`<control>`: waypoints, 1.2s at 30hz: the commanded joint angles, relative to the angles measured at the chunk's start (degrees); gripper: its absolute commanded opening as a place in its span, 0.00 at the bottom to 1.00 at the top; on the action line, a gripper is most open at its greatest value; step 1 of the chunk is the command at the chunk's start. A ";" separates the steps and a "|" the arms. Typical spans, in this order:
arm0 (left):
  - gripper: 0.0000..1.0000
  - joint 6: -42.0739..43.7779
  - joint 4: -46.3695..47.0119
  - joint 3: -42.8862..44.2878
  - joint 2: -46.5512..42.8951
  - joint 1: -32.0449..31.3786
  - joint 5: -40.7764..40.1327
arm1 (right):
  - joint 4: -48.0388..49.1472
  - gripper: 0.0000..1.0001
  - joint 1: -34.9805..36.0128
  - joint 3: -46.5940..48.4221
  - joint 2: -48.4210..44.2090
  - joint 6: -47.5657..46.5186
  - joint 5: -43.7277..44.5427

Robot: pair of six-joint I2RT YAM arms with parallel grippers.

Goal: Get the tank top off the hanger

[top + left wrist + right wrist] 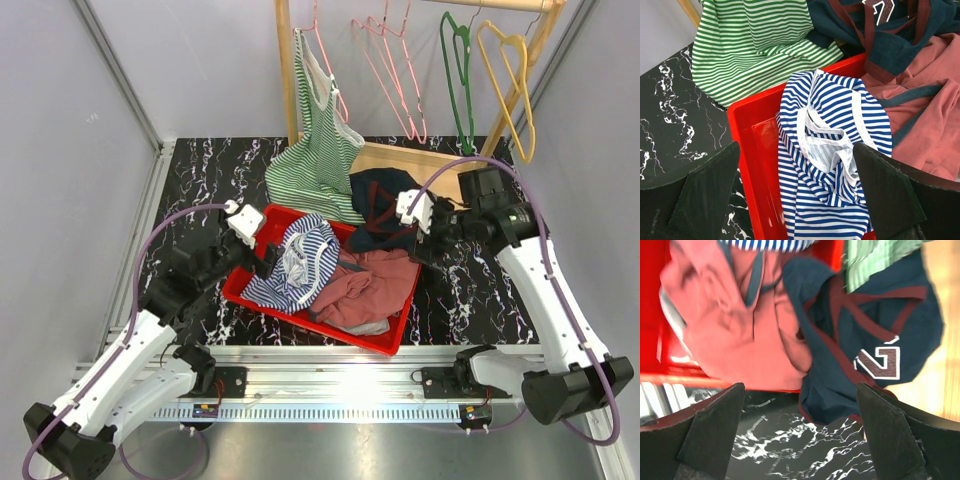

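Observation:
A green-and-white striped tank top hangs on a pink hanger at the left end of the wooden rack, its hem draped onto the table behind the red tray. In the left wrist view the green tank top lies beyond the tray wall. My left gripper is open over a blue-striped top in the tray, its jaws holding nothing. My right gripper is open and empty, high over the table beside a navy top.
The navy top with maroon trim lies half over the tray's far corner and the rack's wooden base. A pink garment fills the tray's right side. Empty pink, green and yellow hangers hang on the rail.

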 commanded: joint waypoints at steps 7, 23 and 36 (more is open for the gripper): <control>0.99 1.97 2.00 -0.61 -2.26 0.18 0.17 | 7.64 1.00 -1.05 -2.84 8.55 -16.78 3.64; 0.99 2.32 2.09 -1.13 -3.85 0.09 0.69 | 7.73 0.55 -0.97 2.43 25.08 -18.66 3.20; 0.99 2.41 2.36 -1.13 -4.20 0.18 0.87 | -0.26 0.00 -0.97 10.75 10.06 -9.09 -2.85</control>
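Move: The navy tank top with maroon straps lies loose about 10 cm ahead of the right hand, 2 cm to its left and 13 cm below. The coral top in the red box is some 8 cm back and 11 cm to the left; the box's middle is about 6 cm back and 22 cm left. The rack's wooden base lies roughly 18 cm ahead. From the left hand the navy top is around 10 cm ahead, 35 cm to the right and 12 cm below. The navy tank top is pinched by its maroon strap and trim: the open right hand goes down some 12 cm and forward 8 or 9 cm onto it, turning about 15 degrees on the way, and its fingers shut there. With that hold the hand rises about 7 cm and draws back a couple. ##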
